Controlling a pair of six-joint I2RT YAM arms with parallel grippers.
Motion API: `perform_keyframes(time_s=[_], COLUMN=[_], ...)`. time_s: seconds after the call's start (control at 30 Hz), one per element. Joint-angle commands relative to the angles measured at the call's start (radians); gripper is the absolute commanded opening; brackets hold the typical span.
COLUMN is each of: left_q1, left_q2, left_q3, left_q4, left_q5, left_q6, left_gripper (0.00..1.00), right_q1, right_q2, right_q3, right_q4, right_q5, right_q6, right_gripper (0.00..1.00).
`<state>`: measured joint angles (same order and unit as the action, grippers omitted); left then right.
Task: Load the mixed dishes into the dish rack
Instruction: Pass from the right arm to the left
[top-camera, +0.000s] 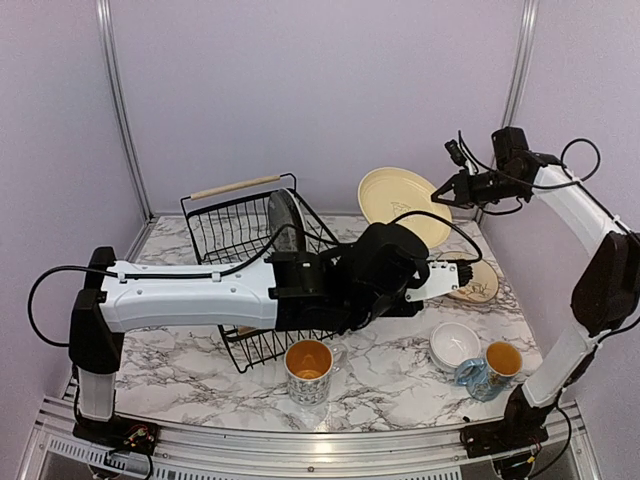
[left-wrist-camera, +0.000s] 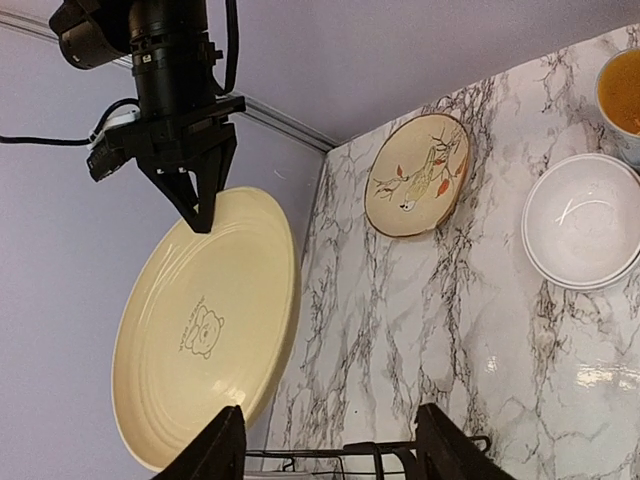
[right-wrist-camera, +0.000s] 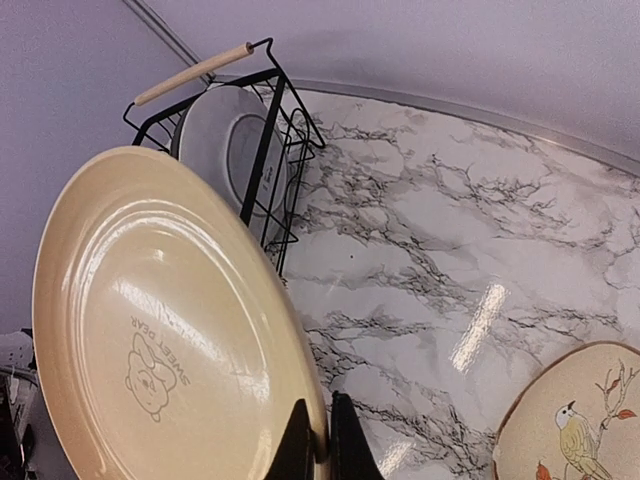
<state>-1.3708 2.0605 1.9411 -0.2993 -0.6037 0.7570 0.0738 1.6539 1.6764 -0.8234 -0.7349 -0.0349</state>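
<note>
My right gripper (right-wrist-camera: 322, 445) is shut on the rim of a large cream plate (right-wrist-camera: 160, 320) with a bear drawing, holding it tilted in the air right of the dish rack (top-camera: 212, 222). A grey plate (top-camera: 285, 220) stands on edge inside the rack. My left gripper (left-wrist-camera: 330, 455) is open and empty, high above the table just past the rack's right end, facing the cream plate (left-wrist-camera: 205, 320) and the right gripper (left-wrist-camera: 197, 205). On the table lie a small tan bird plate (top-camera: 476, 281), stacked white bowls (top-camera: 455, 343) and two orange-lined mugs (top-camera: 308, 371) (top-camera: 494, 367).
The left arm (top-camera: 190, 295) stretches across the rack's front half and hides it. The rack's wooden handle (top-camera: 235, 186) stands at the back. Purple walls close the table at the back and both sides.
</note>
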Motion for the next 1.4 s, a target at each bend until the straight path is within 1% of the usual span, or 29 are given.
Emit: perform_keyframes(time_s=[0.0, 0.07, 0.27, 0.5, 0.7, 0.9, 1.03, 1.1, 1.17, 1.23, 1.37], left_q1=[-0.002, -0.003, 0.000, 0.002, -0.001, -0.001, -0.001, -0.001, -0.001, -0.001, -0.001], left_q2=[0.095, 0.125, 0.144, 0.167, 0.178, 0.182, 0.178, 0.176, 0.170, 0.161, 0.120], left_q3=[0.108, 0.144, 0.146, 0.145, 0.148, 0.151, 0.147, 0.147, 0.147, 0.147, 0.130], left_q4=[-0.086, -0.096, -0.056, -0.057, -0.049, 0.005, 0.040, 0.051, 0.058, 0.055, 0.047], left_q5=[-0.103, -0.132, -0.190, -0.230, -0.250, -0.300, -0.312, -0.312, -0.308, -0.301, -0.265], left_q6=[0.079, 0.093, 0.106, 0.106, 0.098, 0.137, 0.158, 0.162, 0.153, 0.136, 0.082], left_gripper=[0.58, 0.55, 0.50, 0.45, 0.35, 0.21, 0.09, 0.01, 0.00, 0.00, 0.00], right_q1=[0.002, 0.002, 0.006, 0.010, 0.015, 0.057, 0.059, 0.058, 0.059, 0.058, 0.057], right_q2=[-0.054, -0.065, -0.105, -0.158, -0.177, -0.173, -0.185, -0.189, -0.190, -0.192, -0.201], right_q3=[-0.005, -0.022, -0.065, -0.093, -0.119, -0.129, -0.166, -0.169, -0.163, -0.144, -0.129], right_q4=[-0.035, -0.042, -0.036, -0.031, -0.044, -0.154, -0.172, -0.182, -0.199, -0.218, -0.216], right_q5=[-0.032, -0.026, -0.024, -0.029, -0.049, -0.075, -0.095, -0.093, -0.102, -0.112, -0.115], right_q6=[-0.017, -0.025, -0.029, -0.034, -0.061, -0.165, -0.177, -0.188, -0.202, -0.212, -0.213], right_gripper=[0.00, 0.00, 0.00, 0.00, 0.00, 0.00, 0.05, 0.12, 0.18, 0.22, 0.24])
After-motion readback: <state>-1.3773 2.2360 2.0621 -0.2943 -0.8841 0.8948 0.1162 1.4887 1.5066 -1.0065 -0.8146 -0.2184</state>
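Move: From the left gripper the cream plate's middle lies about 18 cm ahead, 9 cm to the right and slightly higher. The bird plate is on the table some 11 cm ahead, 22 cm right and 26 cm down; the white bowls are 3 cm back, 16 cm right and 25 cm down; the rack is 12 cm ahead, 23 cm left and 18 cm down. The right gripper, holding the cream plate, has the left gripper 20 cm back and 15 cm to its left, nearly level. Still pinching the cream plate's right rim, the right hand draws it back some 8 cm towards the left gripper, shifting a little left and down late on, turning about 10 degrees counter-clockwise, then parts its fingers a quarter. The left hand eases about 3 cm forward and down, rolls slightly, and shuts its fingers at the plate's near side; their grip on the rim can't be seen clearly. ##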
